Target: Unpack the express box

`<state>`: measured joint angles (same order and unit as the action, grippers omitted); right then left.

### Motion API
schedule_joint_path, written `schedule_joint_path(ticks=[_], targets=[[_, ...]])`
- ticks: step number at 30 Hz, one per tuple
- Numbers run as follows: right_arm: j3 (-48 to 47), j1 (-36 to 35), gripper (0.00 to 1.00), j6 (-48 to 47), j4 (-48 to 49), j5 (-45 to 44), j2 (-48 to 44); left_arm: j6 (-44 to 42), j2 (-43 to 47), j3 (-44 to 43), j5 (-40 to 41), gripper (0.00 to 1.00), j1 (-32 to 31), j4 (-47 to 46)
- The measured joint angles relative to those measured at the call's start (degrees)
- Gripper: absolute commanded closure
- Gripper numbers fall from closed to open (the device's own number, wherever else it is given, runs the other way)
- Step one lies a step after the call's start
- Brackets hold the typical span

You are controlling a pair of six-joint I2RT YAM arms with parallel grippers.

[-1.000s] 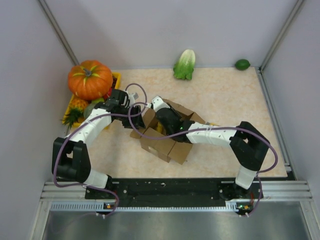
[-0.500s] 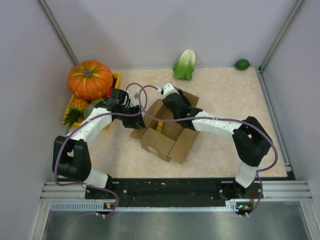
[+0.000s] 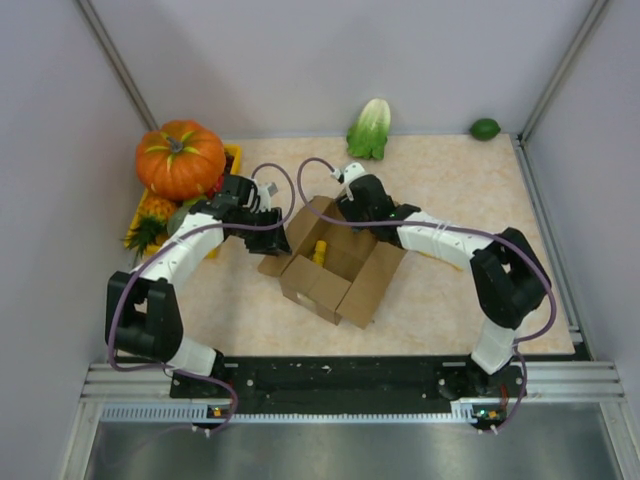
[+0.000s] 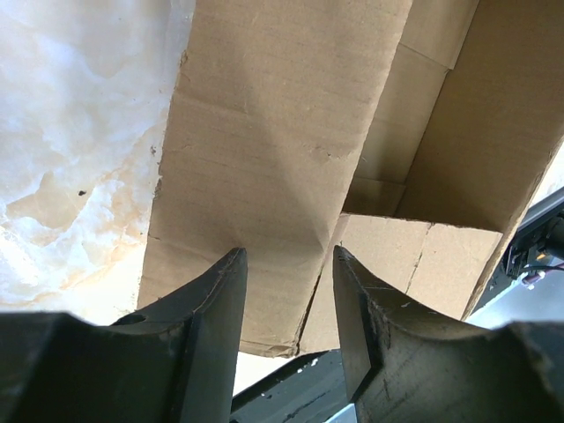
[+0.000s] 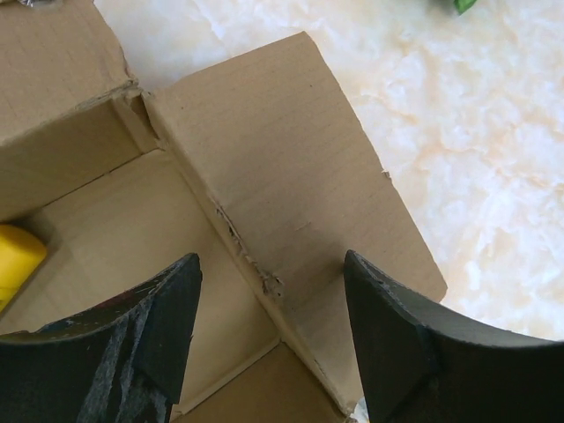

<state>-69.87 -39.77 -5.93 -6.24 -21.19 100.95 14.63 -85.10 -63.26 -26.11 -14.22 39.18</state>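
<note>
The express box [image 3: 335, 272] sits mid-table with its flaps spread outward and a small yellow object [image 3: 321, 250] lying inside. My left gripper [image 3: 277, 240] is at the box's left flap [image 4: 264, 132]; its jaws stand apart, and the flap's near edge lies past the fingertips, not pinched. My right gripper [image 3: 350, 210] hovers over the far side of the box. In the right wrist view it [image 5: 271, 260] is wide open above a folded-out flap [image 5: 291, 176] and its torn crease. The yellow object [image 5: 13, 256] shows at the left edge of that view.
A large orange pumpkin [image 3: 181, 158] rests on a yellow tray [image 3: 234, 152] with a pineapple [image 3: 147, 222] at the far left. A green leafy cabbage [image 3: 369, 128] and a lime [image 3: 485, 128] lie along the back wall. Walls close in on both sides.
My right gripper has drawn back from over the box to its far side and opened. The far-right flap now lies folded outward, exposing the inside. The left arm has held still.
</note>
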Motion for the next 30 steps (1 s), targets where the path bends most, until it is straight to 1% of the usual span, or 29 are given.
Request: schedule_joint_path(ticks=[6, 12, 13, 15, 16, 18, 21, 22, 25, 27, 30], targets=[[-0.09, 2.93, 0.36, 2.56, -1.57, 6.25, 0.0, -0.22, -0.81, -0.28, 0.04, 0.52, 0.0, 0.24], [-2.38, 3.96, 0.49, 3.45, -4.57, 8.68, 1.49, -0.24, -1.07, -1.07, 0.15, 0.53, 0.0, 1.44], [-2.47, 3.96, 0.54, 3.61, -5.01, 9.11, 1.68, -0.2, -1.11, -1.57, 0.17, 0.53, 0.0, 1.95], [-2.49, 3.96, 0.58, 3.89, -5.92, 10.01, 1.88, -0.13, -1.11, -2.73, 0.17, 0.52, 0.0, 2.71], [-2.49, 3.96, 0.62, 4.07, -6.36, 10.38, 1.88, 0.0, -1.11, -3.56, 0.2, 0.52, 0.0, 2.95], [-2.56, 3.96, 0.65, 4.81, -6.93, 10.82, 1.88, 0.17, -1.11, -4.68, 0.22, 0.52, 0.0, 3.08], [-2.56, 3.96, 0.75, 6.23, -7.52, 11.08, 1.88, 0.35, -1.01, -6.23, 0.83, 0.53, 0.0, 3.48], [-2.56, 3.96, 0.8, 6.86, -7.74, 11.04, 1.86, 0.46, -0.94, -6.54, 1.33, 0.53, -0.02, 3.63], [-2.56, 3.96, 0.87, 9.11, -8.7, 10.82, 1.53, 0.72, -0.76, -7.15, 3.17, 0.53, -0.02, 4.35], [-2.4, 3.89, 0.89, 11.37, -10.01, 10.23, 1.01, 0.94, -0.52, -7.15, 4.46, 0.53, 0.0, 4.72], [-0.83, 3.91, 0.89, 15.78, -11.1, 7.87, -0.76, 1.81, -0.2, -7.19, 6.88, 0.53, -0.02, 5.25]])
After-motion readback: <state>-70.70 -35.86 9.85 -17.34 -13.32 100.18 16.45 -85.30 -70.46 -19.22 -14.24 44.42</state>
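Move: The far short edge of the open box runs between the right hand's parted fingers, roughly 3 cm below and 1 cm ahead. The yellow bottle inside the box is about 8 cm to that hand's left, 6 cm back and 10 cm down; the cutter lies some 19 cm to its right and 7 cm back. From the left hand the same edge is about 6 cm ahead and 17 cm to the right, 2 cm lower; the box's left flap is just below, 2 cm ahead and 2 cm right. Down first, about 2.5 cm onto the far short edge of the box, the right hand tips about 15 degrees and closes its fingers from wide apart to nearly shut, pinching the cardboard, then draws back and slightly right. The left hand, still half open, rises about 2.5 cm and goes some 2 cm forward over the flaps, ending with a slight shift left. ##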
